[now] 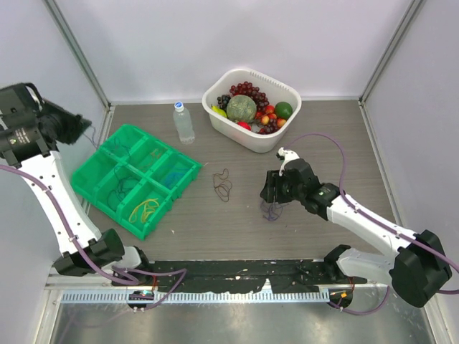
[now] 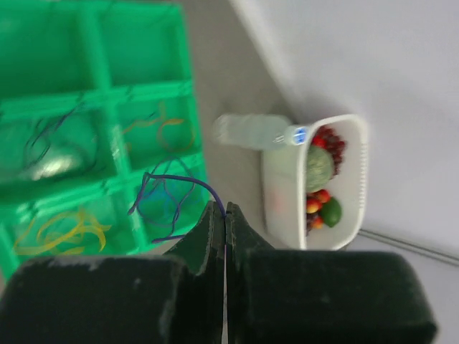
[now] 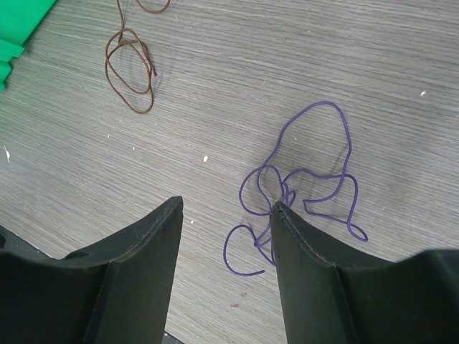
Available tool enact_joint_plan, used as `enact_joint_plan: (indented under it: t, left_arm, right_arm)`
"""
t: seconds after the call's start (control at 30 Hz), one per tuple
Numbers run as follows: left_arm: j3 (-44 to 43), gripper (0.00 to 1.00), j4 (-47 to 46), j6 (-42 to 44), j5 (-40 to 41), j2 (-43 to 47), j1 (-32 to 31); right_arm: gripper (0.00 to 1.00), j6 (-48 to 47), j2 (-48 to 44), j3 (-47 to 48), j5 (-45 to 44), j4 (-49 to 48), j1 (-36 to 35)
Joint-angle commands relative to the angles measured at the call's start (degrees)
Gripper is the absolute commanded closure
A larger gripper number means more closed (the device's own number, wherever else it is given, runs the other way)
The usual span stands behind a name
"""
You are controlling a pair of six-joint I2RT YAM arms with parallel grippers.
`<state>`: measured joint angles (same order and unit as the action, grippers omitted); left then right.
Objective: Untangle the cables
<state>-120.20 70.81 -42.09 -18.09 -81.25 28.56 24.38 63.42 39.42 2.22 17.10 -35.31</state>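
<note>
My left gripper is raised high over the green tray and shut on a thin blue-violet cable, whose loops dangle below the fingertips. In the top view that gripper sits at the far left, above the tray's back corner. A purple cable lies tangled on the table. My right gripper hovers open just over it, and its right fingertip is at the knot. From above, the right gripper is mid-table over that purple cable. A dark brown cable lies apart to its left.
The green tray has several compartments holding sorted wires, a yellow one at the front. A water bottle stands behind it. A white basket of fruit is at the back. Grey walls enclose the table.
</note>
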Motion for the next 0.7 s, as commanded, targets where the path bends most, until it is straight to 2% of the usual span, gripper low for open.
enact_joint_plan:
  t: [0.0, 0.17, 0.3, 0.4, 0.5, 0.67]
  left_arm:
    - [11.0, 1.00, 6.3, -6.5, 11.3, 3.3, 0.4]
    - [14.2, 1.00, 10.9, -9.4, 21.0, 4.5, 0.3]
    - [9.4, 1.00, 14.9, -9.3, 31.7, 5.8, 0.3]
    - [8.4, 1.00, 14.0, -9.8, 37.5, 9.1, 0.3]
    - [13.3, 1.00, 9.5, -10.0, 37.0, 13.2, 0.3]
    - [16.8, 1.00, 9.4, -14.1, 35.4, 14.7, 0.3]
  right_arm:
    - [0.43, -0.8, 0.3, -0.2, 2.0, -3.4, 0.9]
    - [0.43, -0.6, -0.6, -1.4, 2.8, -3.9, 1.2]
    - [0.43, -0.4, -1.3, -2.1, 3.4, -3.9, 1.2]
    - [0.43, -0.4, -1.5, -2.2, 3.9, -3.9, 1.3]
    - [0.43, -0.7, -1.3, -2.2, 4.4, -4.4, 1.3]
    - [0.43, -0.7, -0.8, -1.9, 4.9, -4.7, 1.4]
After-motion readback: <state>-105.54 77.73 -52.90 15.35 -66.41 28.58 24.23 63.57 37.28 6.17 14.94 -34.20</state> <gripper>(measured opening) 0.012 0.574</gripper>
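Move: The green box, over which the left gripper holds its purple cable, has its middle nearly straight below, about 40 cm down and some 2 cm to the right. The dark cable in it lies about 3 cm back and 2 cm left of the hand, the yellow cable about 10 cm back and 6 cm right. The bottle lies roughly 20 cm ahead, 15 cm right. From the right hand, the box's middle is about 40 cm left, 7 cm ahead. Bring the left gripper steeply down about 10 cm over the green box while starting to draw it back, then ease it up some 5 cm as it goes on back and to the left, ending about 10 cm nearer the base. Turn the wrist some 35 degrees counter-clockwise and tip the fingers farther down, keeping them shut on the purple cable. ##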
